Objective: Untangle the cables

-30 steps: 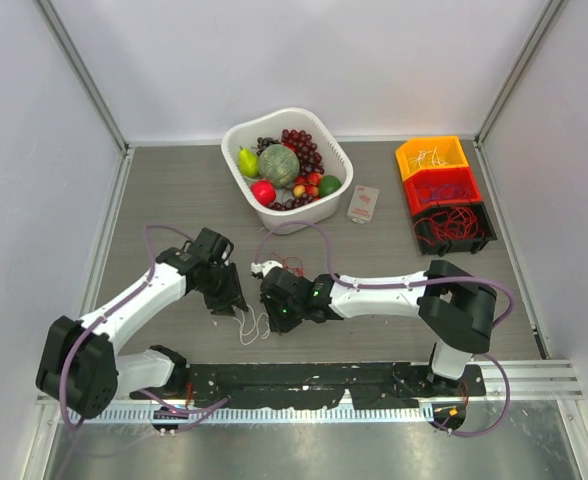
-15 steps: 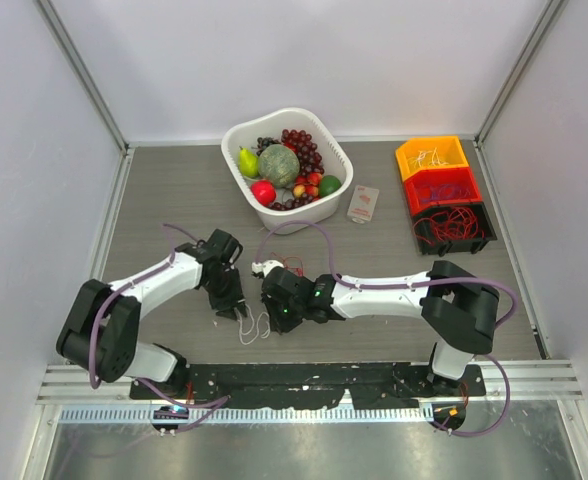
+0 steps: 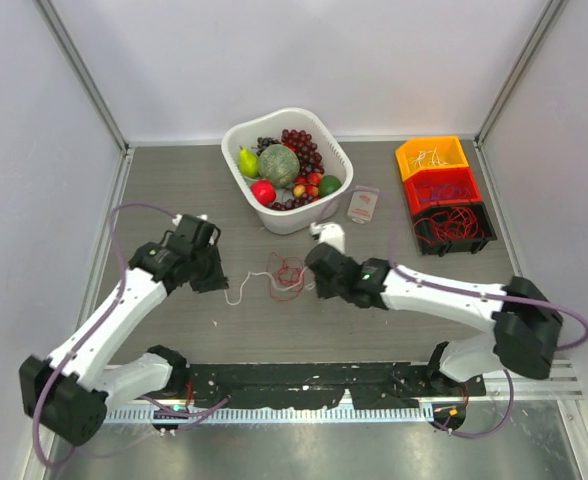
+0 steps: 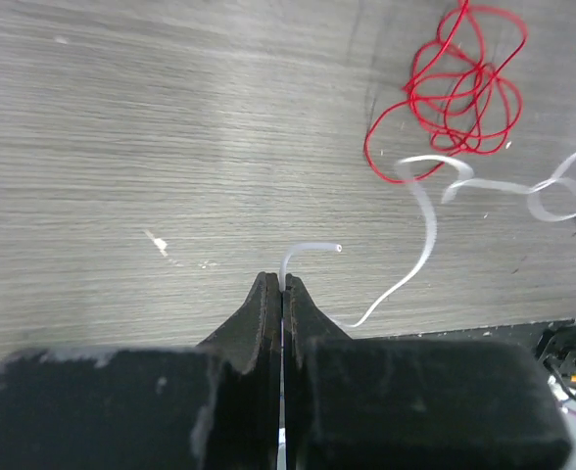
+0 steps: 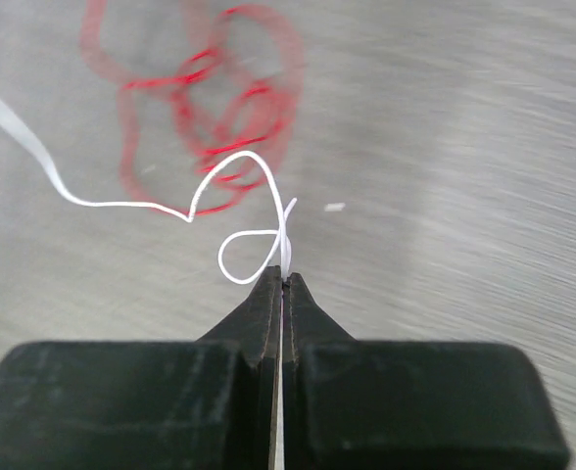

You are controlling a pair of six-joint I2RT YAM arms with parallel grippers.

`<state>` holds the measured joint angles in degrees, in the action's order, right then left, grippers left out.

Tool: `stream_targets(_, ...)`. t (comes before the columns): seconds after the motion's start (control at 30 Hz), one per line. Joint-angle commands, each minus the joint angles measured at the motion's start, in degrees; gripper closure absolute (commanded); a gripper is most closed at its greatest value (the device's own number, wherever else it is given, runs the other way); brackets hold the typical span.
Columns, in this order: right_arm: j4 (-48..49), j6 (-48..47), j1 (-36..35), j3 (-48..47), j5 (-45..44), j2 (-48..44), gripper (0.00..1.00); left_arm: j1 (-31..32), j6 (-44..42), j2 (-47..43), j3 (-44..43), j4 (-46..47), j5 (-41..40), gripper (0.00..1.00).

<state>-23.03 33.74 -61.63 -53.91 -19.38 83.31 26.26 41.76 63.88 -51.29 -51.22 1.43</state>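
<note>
A white cable (image 3: pixel 242 290) runs across the table between my two grippers. A loose red cable bunch (image 3: pixel 288 272) lies on the table at its middle. My left gripper (image 3: pixel 217 284) is shut on one end of the white cable (image 4: pixel 420 211), with the red bunch (image 4: pixel 459 88) ahead and to the right in the left wrist view. My right gripper (image 3: pixel 314 268) is shut on the other end, where the white cable (image 5: pixel 121 205) forms a small loop above the jaws (image 5: pixel 282 279). The red bunch (image 5: pixel 219 108) lies blurred beyond it. Purple-blue wire shows in the red bin.
A white fruit basket (image 3: pixel 336 192) stands at the back centre. A small white packet (image 3: pixel 363 204) lies to its right. Orange (image 3: pixel 431 156), red (image 3: pixel 440 186) and black (image 3: pixel 452 228) bins holding wires stand at the back right.
Both grippers have moved apart, the left up and to the left, the right up and to the right. The white cable is now drawn out between them, and the red bunch lies exposed.
</note>
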Motion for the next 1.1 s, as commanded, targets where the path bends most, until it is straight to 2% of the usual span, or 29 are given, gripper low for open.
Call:
stream_targets(0.0,-5.1,3.3,7.6,4.9,-10.0,-10.4,0.99,-1.2,0.6,-8.1,-4.0,-10.0,-10.1,1.0)
stream_targets(0.13,-8.4,0.8,15.2,6.8,-12.3,-21.1,0.99,-2.7,1.8,-12.0,-6.2,-14.1,-17.1,1.0)
stream_targets(0.3,-11.5,-2.3,22.6,6.5,-11.6,-26.4,0.99,-3.8,3.7,-13.9,-7.0,-16.7,-21.6,1.0)
stream_targets(0.47,-11.1,0.0,23.0,8.0,-10.5,-29.7,0.99,-3.8,6.0,-16.0,-6.9,-17.5,-22.8,1.0)
stream_targets(0.6,-7.5,2.9,23.0,11.1,-5.9,-32.2,0.99,-3.8,5.3,-16.0,-7.0,-17.1,-21.2,1.0)
stream_targets(0.63,-5.7,2.8,23.0,11.5,-3.9,-32.2,0.99,-3.8,4.5,-15.9,-6.5,-16.0,-19.8,1.0)
stream_targets(0.83,-3.1,0.2,23.0,8.7,-2.4,-28.6,0.99,-3.8,3.3,-11.6,-1.0,-0.7,5.8,1.0)
stream_targets(1.03,-3.8,-4.6,23.5,-2.5,-5.1,-26.5,0.99,-2.0,2.8,-3.7,-1.2,5.0,15.0,1.0)
stream_targets(1.07,-4.4,-5.8,23.6,-3.9,-5.8,-26.4,0.99,-1.9,2.5,-2.6,-1.6,5.6,16.4,0.97)
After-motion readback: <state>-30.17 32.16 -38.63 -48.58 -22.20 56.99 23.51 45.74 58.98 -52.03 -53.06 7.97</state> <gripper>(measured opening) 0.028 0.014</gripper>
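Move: Each hand already has one end of the white cable pinched. The black bin lies about 39 cm right, 21 ahead and 5 below the right hand. The card is some 28 cm ahead, 14 right and 7 below it, and the red cable tangle about 5 cm ahead, 10 left and 7 below. From the left hand that tangle is roughly 17 cm right, 5 ahead and 10 below. Both shut grippers keep their pinch on the white cable as the right hand sweeps about 17 cm right, rising and going some 5 cm forward with a 25-degree clockwise turn, towards the black bin; it eases back slightly, then lifts again. The left hand rises and swings about 8 cm left, then returns right and sinks partway. ##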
